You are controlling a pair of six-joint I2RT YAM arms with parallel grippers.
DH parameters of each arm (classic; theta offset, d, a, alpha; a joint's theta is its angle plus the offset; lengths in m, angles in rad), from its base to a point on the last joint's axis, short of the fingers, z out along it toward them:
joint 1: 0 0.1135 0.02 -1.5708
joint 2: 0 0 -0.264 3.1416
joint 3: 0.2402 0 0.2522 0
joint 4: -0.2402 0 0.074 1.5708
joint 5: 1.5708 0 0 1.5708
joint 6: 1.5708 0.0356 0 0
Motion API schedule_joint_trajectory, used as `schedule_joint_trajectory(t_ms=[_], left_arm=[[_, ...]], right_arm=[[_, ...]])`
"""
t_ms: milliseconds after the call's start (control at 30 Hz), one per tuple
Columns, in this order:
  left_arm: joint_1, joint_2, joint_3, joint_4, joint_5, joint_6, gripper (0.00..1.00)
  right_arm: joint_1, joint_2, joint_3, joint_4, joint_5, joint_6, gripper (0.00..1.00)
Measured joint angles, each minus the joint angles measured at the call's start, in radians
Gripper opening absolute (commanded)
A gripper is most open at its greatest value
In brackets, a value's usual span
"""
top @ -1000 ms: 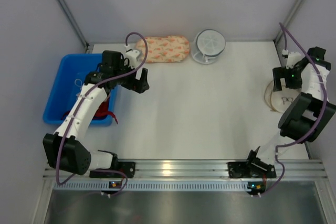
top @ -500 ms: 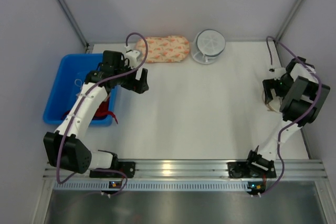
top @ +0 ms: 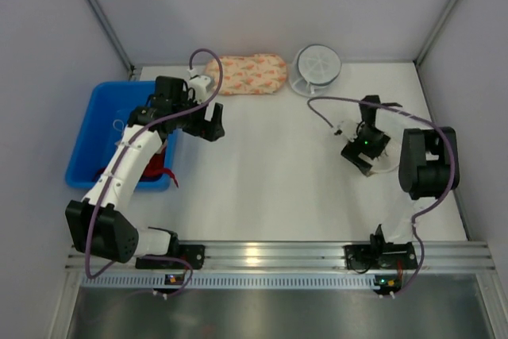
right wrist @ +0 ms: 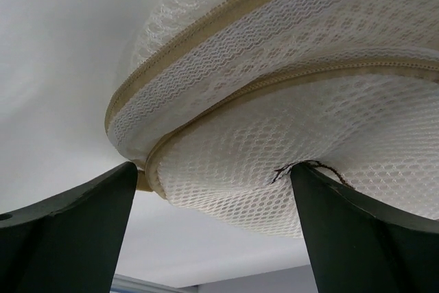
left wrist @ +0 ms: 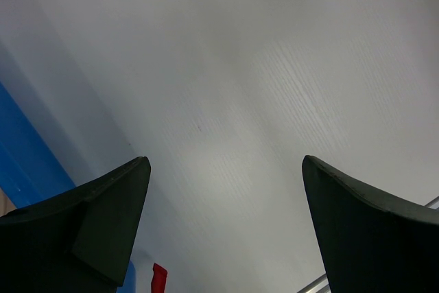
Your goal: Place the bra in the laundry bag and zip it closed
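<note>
The laundry bag [right wrist: 274, 101], two beige mesh domes joined by a seam, fills the right wrist view close up. One dome has a dark mark on it. My right gripper [right wrist: 212, 166] is open. Its fingers stand wide on either side of the lower dome, and the right finger [right wrist: 357, 231] touches the mesh by the mark. In the top view this gripper [top: 367, 156] is at centre right, and the arm hides most of the bag. My left gripper [top: 211, 126] is open and empty over bare table [left wrist: 225, 159]. The bra is not in view.
A blue bin [top: 91, 125] stands at the left with a red cloth [top: 161, 168] hanging over its near corner. A peach floral pouch [top: 250, 74] and a white ribbed round container [top: 317, 69] stand at the back. A metal rail [top: 262, 256] runs along the front edge.
My right arm has swung from the table's right edge in toward the middle, and its gripper now sits left of where it was. The left arm has not moved.
</note>
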Motion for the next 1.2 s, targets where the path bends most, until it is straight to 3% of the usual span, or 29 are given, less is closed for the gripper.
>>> schedule_joint_trajectory(t_ms=[267,467,600,667,733,900,1067,1167,1200], left_arm=[[0.0,-0.017,0.0,-0.011,0.012,0.001,0.98],[0.0,-0.034,0.0,-0.016,0.023,0.0,0.98],[0.0,-0.034,0.0,-0.022,0.015,-0.01,0.98],[0.0,-0.034,0.001,-0.025,-0.005,-0.028,0.98],[0.0,-0.034,0.003,-0.026,-0.041,-0.049,0.98],[0.0,-0.034,0.008,-0.026,-0.134,-0.123,0.98],[0.0,-0.034,0.01,-0.025,-0.196,-0.158,0.98],[0.0,-0.033,0.012,-0.026,-0.208,-0.166,0.98],[0.0,-0.033,0.013,-0.025,-0.209,-0.167,0.98]], right_arm=[[0.37,-0.249,-0.26,0.071,-0.078,-0.241,0.93],[0.372,-0.439,-0.219,0.111,-0.2,-0.256,0.89],[0.338,-0.48,-0.076,0.143,-0.275,-0.121,0.79],[0.336,-0.478,-0.015,0.156,-0.301,0.004,0.72],[0.34,-0.468,0.002,0.164,-0.307,0.141,0.71],[0.347,-0.417,-0.026,0.181,-0.277,0.473,0.67],[0.385,-0.416,-0.08,0.209,-0.229,0.652,0.59],[0.415,-0.415,-0.109,0.229,-0.216,0.696,0.47],[0.427,-0.411,-0.118,0.234,-0.21,0.706,0.39]])
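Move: The right hand's open fingers stand low on the laundry bag, whose middle is about 4 cm ahead, 3 cm to the right and a centimetre below the hand point. The bag's zip end is some 3 cm back and 3 cm left, by the near fingertip, and its dark cord about 3 cm ahead and 3 cm right, by the other. From the left hand, the bag's middle lies roughly 50 cm to the right, about level with it and 20 cm lower. Fingers still pointing down on the mesh, the right hand drags the bag fast to the left, about 11 cm and some 6 cm back while turning 40 degrees counter-clockwise, then comes free, rises about 15 cm as it goes on leftward, and sinks some 6 cm back towards the bag, its wrist rolling left side up and swinging clockwise and the fingers closing to half open. Late on, the empty left hand drifts about 3 cm left with a small counter-clockwise turn, fingers wide open. ##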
